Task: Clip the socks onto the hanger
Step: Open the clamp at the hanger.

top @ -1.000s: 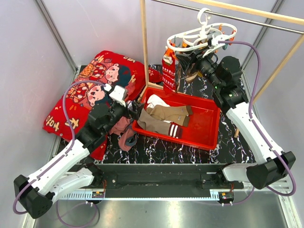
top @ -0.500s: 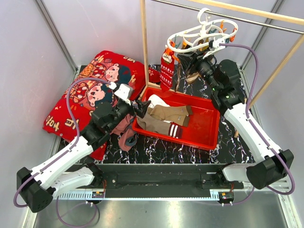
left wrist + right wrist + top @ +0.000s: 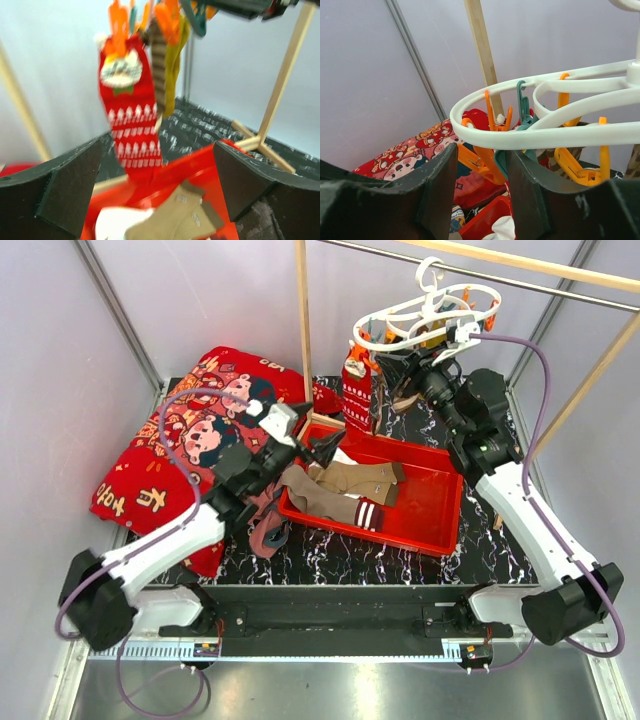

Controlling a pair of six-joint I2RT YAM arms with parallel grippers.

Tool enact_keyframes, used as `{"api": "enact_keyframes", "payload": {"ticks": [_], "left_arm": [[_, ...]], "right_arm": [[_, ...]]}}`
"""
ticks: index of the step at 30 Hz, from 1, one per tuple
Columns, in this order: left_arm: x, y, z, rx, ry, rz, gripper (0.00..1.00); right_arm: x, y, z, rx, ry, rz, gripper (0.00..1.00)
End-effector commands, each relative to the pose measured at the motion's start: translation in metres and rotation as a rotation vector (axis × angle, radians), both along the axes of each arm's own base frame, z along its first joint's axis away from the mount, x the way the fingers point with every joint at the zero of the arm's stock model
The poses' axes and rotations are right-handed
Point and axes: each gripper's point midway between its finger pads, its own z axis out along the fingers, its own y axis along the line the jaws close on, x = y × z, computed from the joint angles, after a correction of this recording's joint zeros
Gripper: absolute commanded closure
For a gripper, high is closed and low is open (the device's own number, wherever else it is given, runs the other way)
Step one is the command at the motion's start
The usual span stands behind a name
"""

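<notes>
The white ring hanger [image 3: 420,315] hangs from the top pole. A red patterned sock [image 3: 356,390] is clipped to it, with a striped sock [image 3: 160,65] beside it. Taupe socks [image 3: 345,490] and a white sock [image 3: 120,222] lie in the red tray [image 3: 440,540]. My left gripper [image 3: 325,448] hovers open over the tray's left end and faces the hanging red sock [image 3: 132,115], with nothing between its fingers. My right gripper [image 3: 482,170] sits just under the hanger ring [image 3: 535,137], its jaws partly open around an orange clip peg [image 3: 482,157] next to a teal peg [image 3: 522,107].
A red cartoon cushion [image 3: 190,440] lies at the back left. A mauve cloth bundle [image 3: 265,525] sits under my left arm beside the tray. A thin wooden pole [image 3: 303,330] stands behind the tray, and a slanted wooden leg [image 3: 280,90] stands at the right.
My left arm has swung right and forward, from over the cloth bundle to the tray's left end, and stayed open. My right gripper has stayed at the hanger and narrowed slightly around the peg.
</notes>
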Motion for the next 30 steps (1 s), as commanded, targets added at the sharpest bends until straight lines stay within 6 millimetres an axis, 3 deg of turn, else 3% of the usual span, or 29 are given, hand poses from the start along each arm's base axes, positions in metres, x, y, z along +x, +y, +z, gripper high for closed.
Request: {"api": "enact_keyframes", "payload": {"ticks": [1, 4, 5, 7, 12, 13, 20, 30], "left_arm": [[-0.006, -0.021, 0.069, -0.160, -0.217, -0.101, 0.01], [-0.001, -0.044, 0.072, -0.148, -0.231, -0.178, 0.02], [-0.005, -0.051, 0.083, -0.156, -0.248, -0.218, 0.03], [0.001, -0.065, 0.076, -0.159, -0.223, -0.263, 0.05], [0.006, -0.083, 0.088, -0.169, -0.253, -0.307, 0.16], [0.012, -0.089, 0.082, -0.159, -0.243, -0.309, 0.17], [0.038, -0.108, 0.075, -0.155, -0.240, -0.273, 0.23], [0.068, -0.113, 0.068, -0.186, -0.230, -0.184, 0.30]], "right_arm": [[-0.019, -0.006, 0.015, -0.021, -0.038, 0.009, 0.48], [-0.024, -0.007, 0.012, -0.052, -0.035, 0.011, 0.48], [-0.024, -0.007, 0.011, -0.057, -0.035, 0.010, 0.48], [-0.026, -0.008, 0.010, -0.065, -0.038, 0.011, 0.48], [-0.022, -0.008, 0.000, -0.085, -0.025, 0.003, 0.48], [-0.021, -0.009, -0.002, -0.088, -0.023, -0.003, 0.48], [-0.024, -0.010, 0.003, -0.079, -0.039, -0.002, 0.48], [-0.026, -0.012, 0.008, -0.081, -0.056, -0.013, 0.48]]}}
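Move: The green clip under the near left rim of the hanger lies about 8 cm ahead of the left hand, 13 cm to its right and 9 cm above. The orange clip stands some 3 cm left of the green one; the red Santa sock hangs roughly 10 cm ahead of the left hand, 8 cm right, its middle 3 cm lower. From the right hand the green clip is only about 2 cm ahead, otherwise level. The left hand sweeps some 12 cm to the right towards the green clip, first rising about 5 cm, then pushing forward and sinking 3 cm beneath the hanger rim, as its wrist turns roughly 15 degrees clockwise and its wide-open fingers narrow partway. The right hand eases slightly back and down beside the green clip, its half-open gap unchanged. ##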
